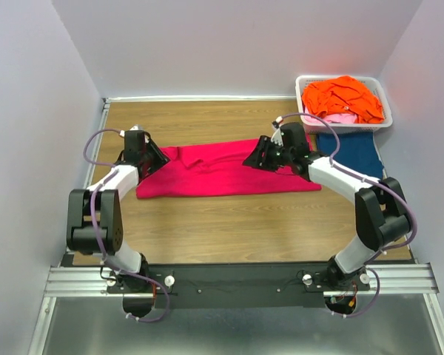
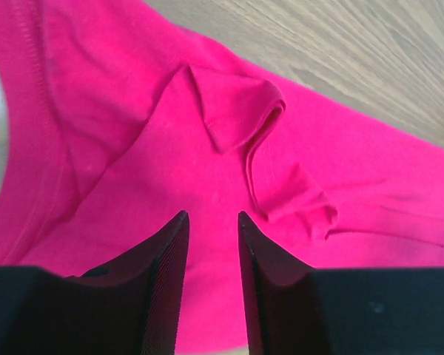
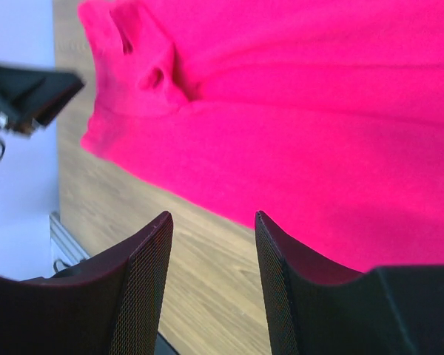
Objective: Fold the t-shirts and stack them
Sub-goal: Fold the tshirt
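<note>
A bright magenta-pink t-shirt [image 1: 222, 176] lies folded into a long band across the middle of the wooden table. My left gripper [image 1: 161, 157] is open just above its rumpled left end; in the left wrist view [image 2: 212, 218] the jaws stand a little apart over the cloth [image 2: 133, 148], with nothing between them. My right gripper [image 1: 249, 160] is open and empty over the shirt's right half; in the right wrist view [image 3: 213, 216] it hangs over bare wood by the shirt's edge [image 3: 318, 111]. A dark blue t-shirt [image 1: 353, 151] lies flat at the right.
A white plastic basket [image 1: 305, 83] at the back right corner holds an orange shirt [image 1: 344, 97] and a pale pink one [image 1: 340, 118]. White walls close in on three sides. The bare table [image 1: 207, 229] runs along the near side.
</note>
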You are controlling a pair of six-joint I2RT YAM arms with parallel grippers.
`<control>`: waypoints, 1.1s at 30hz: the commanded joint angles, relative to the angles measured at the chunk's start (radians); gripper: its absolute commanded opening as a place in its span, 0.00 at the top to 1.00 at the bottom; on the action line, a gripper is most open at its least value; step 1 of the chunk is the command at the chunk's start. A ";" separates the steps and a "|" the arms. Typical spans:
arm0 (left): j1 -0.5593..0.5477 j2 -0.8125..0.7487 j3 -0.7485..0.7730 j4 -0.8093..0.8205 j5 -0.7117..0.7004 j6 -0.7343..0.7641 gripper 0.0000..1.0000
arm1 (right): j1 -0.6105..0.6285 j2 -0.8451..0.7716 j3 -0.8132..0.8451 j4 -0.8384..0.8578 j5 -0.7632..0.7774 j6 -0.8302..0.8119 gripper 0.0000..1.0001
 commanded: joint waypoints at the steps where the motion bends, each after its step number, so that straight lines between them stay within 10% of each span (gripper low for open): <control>1: -0.019 0.092 0.078 0.082 0.037 -0.064 0.61 | 0.034 0.012 -0.008 0.036 -0.012 0.033 0.44; 33: -0.038 0.321 0.167 0.152 -0.017 -0.147 0.61 | 0.037 0.057 -0.095 0.036 -0.052 -0.004 0.44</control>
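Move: Ahead of the left hand by some 7 cm, 3 cm right and 6 cm below lies the turned-back sleeve flap of the pink t-shirt. The small second fold is about 2 cm ahead and 9 cm right of that hand, and the shirt's far edge about 9 cm straight ahead, both 7 cm below. From the right hand, the shirt's near edge is about 4 cm back, level sideways and 11 cm below, the sleeve flap about 8 cm ahead, 22 cm left and 10 cm below. Reaching forward about 5 cm and slightly right, the left hand slants down over the shirt, then sinks to bring its part-open fingertips to the sleeve flap's near corner, some 5 cm lower in all; whether they touch can't be seen. The empty right hand, fingers staying half open, eases down some 4 cm and a little back towards the shirt's near edge, still clear above it. ##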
